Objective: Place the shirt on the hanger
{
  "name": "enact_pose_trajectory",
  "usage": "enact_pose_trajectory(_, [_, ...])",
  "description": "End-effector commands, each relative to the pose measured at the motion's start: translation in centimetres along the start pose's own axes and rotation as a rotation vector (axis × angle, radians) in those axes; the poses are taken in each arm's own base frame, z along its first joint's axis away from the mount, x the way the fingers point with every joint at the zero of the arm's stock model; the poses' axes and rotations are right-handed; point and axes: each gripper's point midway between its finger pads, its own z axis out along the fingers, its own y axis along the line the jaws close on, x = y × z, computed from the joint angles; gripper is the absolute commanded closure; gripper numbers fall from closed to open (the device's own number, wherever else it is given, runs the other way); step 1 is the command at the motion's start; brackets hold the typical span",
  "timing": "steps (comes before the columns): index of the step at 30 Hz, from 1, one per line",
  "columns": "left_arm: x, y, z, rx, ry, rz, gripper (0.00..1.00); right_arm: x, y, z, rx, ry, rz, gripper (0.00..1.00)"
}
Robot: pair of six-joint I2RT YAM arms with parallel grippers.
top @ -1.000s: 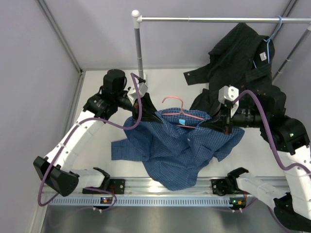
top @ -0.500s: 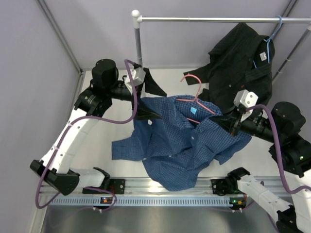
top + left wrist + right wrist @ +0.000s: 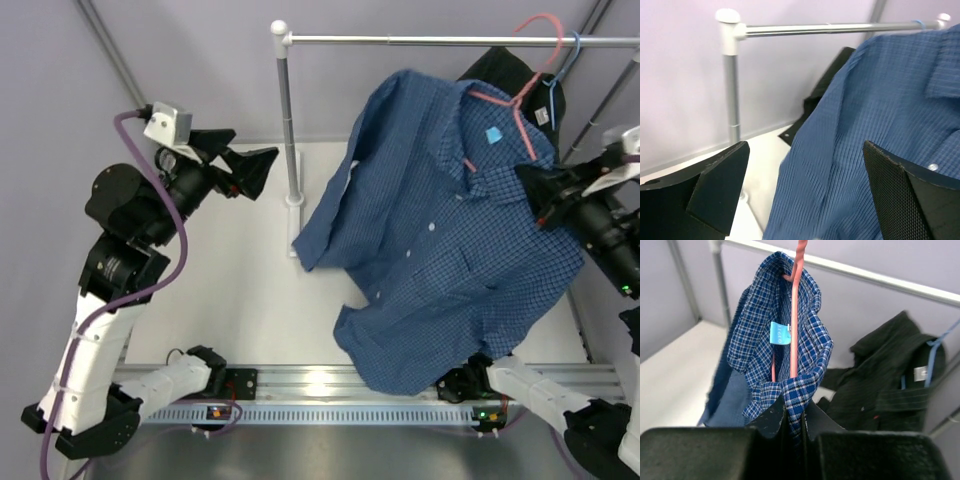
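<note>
The blue checked shirt (image 3: 440,240) hangs in the air, draped on the pink-red hanger (image 3: 510,95), whose hook (image 3: 545,25) is up by the rail. My right gripper (image 3: 537,187) is shut on the shirt's shoulder fabric where it wraps the hanger wire. In the right wrist view the hanger (image 3: 794,315) runs down into the pinched fabric of the shirt (image 3: 812,347) between the closed fingers of the gripper (image 3: 794,415). My left gripper (image 3: 252,165) is open, off to the left and apart from the shirt. In the left wrist view it (image 3: 805,185) holds nothing, and the shirt (image 3: 880,115) hangs beyond it.
A metal rail (image 3: 430,41) on a post (image 3: 288,120) crosses the back. A black shirt (image 3: 885,385) hangs on a light blue hanger (image 3: 560,65) at the rail's right end, behind the blue shirt. Purple walls close in on both sides.
My right gripper has lifted the shirt and hanger off the table, up and right toward the rail. My left gripper has let go, opened, and pulled back to the left.
</note>
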Motion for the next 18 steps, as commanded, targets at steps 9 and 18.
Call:
enact_pose_trajectory(9, [4.0,4.4,-4.7,-0.254,0.110,0.031,0.02,-0.8,-2.0,2.8,0.121,0.042,0.066,1.00])
enact_pose_trajectory(18, [16.9,6.0,-8.5,-0.288,0.326,0.007,0.02,3.1,-2.0,6.5,0.166,0.076,0.157,1.00])
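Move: The right hand grips the blue shirt's shoulder with the pink hanger in it; the stretch of rail it is taken to lies about 22 cm ahead of that hand, 7 cm left and some 5 cm higher. The blue hanger's hook on the rail is 22 cm ahead, 6 cm right and 5 cm up; the black shirt's middle is 17 cm ahead, 2 cm right and 25 cm down. From the empty left hand, the rail stretch is about 16 cm ahead, 29 cm right and 5 cm up. Up about 4 cm and slightly right first, the right hand then swings over into a forward and downward sweep of roughly 7 cm forward and 9 cm down, fingers tipping down, bringing the hanger's hook to the rail while keeping its pinch on shoulder and hanger. The empty left hand drifts left, then sinks well clear of the shirt, fingers staying open. ##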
